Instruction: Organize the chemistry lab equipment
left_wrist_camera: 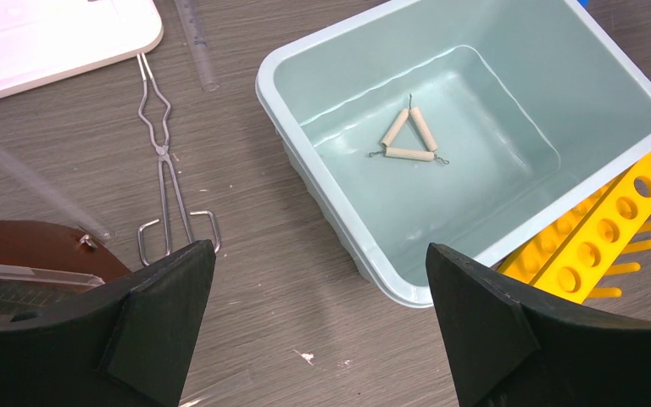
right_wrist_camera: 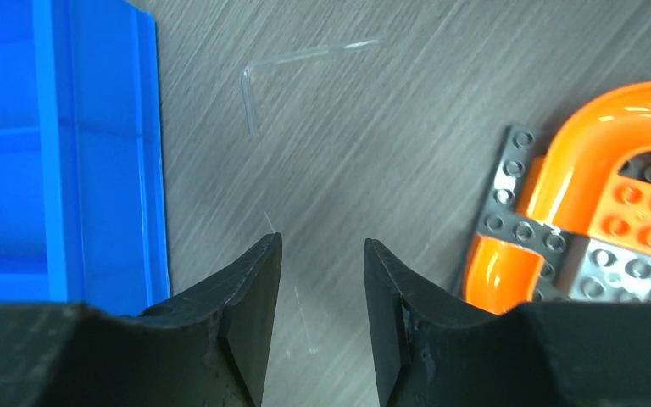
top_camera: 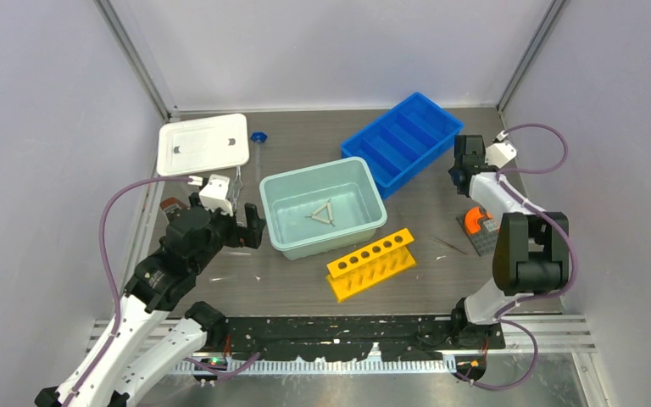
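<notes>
A wire triangle with pale sleeves [left_wrist_camera: 408, 140] lies flat on the floor of the pale teal tub [left_wrist_camera: 322, 195]. Silvery tongs [left_wrist_camera: 165, 161] lie on the table left of the tub, beside a slim clear tube [left_wrist_camera: 197, 42] whose blue cap [top_camera: 258, 136] shows in the top view. My left gripper [left_wrist_camera: 318, 251] hovers wide open over bare table at the tub's near left corner, holding nothing. My right gripper [right_wrist_camera: 322, 242] stands part open above the table between the blue tray and an orange brick piece, nothing between its fingers. A bent clear glass tube [right_wrist_camera: 258, 76] lies ahead of it.
The blue divided tray [top_camera: 403, 140] sits at the back right. A yellow tube rack [top_camera: 371, 263] lies in front of the tub. A white lid [top_camera: 203, 144] is at the back left. An orange and grey brick assembly [top_camera: 479, 225] sits by the right arm, a thin dark rod [top_camera: 449, 244] beside it.
</notes>
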`<state>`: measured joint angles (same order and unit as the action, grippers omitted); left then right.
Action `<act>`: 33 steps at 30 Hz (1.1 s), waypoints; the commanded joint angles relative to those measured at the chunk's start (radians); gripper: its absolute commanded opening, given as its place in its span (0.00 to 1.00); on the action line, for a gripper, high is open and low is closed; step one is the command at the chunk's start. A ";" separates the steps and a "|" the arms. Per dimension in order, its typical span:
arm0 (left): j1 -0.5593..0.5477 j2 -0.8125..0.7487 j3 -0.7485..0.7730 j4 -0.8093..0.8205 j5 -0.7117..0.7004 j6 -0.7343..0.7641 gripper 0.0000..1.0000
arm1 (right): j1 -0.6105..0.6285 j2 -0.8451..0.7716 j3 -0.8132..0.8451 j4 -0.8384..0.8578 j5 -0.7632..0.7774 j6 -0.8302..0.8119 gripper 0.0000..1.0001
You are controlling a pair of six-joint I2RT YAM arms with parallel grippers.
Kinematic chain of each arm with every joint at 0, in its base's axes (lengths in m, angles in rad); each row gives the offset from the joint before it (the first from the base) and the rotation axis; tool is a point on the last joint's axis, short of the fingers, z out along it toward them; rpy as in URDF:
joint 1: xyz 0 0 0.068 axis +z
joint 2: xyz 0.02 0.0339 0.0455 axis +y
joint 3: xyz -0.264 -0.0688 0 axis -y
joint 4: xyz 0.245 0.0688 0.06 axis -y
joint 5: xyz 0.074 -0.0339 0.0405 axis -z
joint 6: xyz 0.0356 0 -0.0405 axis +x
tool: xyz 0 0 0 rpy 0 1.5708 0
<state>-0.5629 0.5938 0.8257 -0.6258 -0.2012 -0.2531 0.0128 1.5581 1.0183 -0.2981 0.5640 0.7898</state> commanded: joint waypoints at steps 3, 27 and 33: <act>-0.003 0.006 -0.002 0.039 -0.013 0.011 1.00 | -0.072 0.133 0.094 0.172 -0.118 -0.028 0.47; -0.003 0.010 -0.005 0.046 -0.020 0.016 1.00 | -0.100 0.460 0.390 0.062 -0.120 -0.059 0.46; -0.003 0.010 -0.005 0.045 -0.020 0.016 1.00 | -0.100 0.497 0.447 -0.015 -0.114 -0.046 0.44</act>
<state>-0.5629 0.6029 0.8204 -0.6254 -0.2089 -0.2523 -0.0830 2.0369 1.3933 -0.2607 0.4187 0.7246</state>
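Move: The bent glass tube lies about 11 cm ahead of the right hand, some 8 cm to its right and roughly 10 cm below. The blue divided tray's middle stands about 18 cm ahead and 13 cm left of this hand; the orange brick model sits some 6 cm behind it and 12 cm to its right. From the left hand the tube is roughly 60 cm to the right, 26 cm ahead and 24 cm lower. Forward and down in one slanting sweep, the right hand travels nearly 10 cm out and about 7 cm lower, drifting 2 cm or so right, towards the bent glass tube beside the blue tray's right-hand corner. The forward travel dies out late, leaving a slow final sinking. The fingers stay half open, the wrist tips barely 5 degrees, and nothing is gripped. ##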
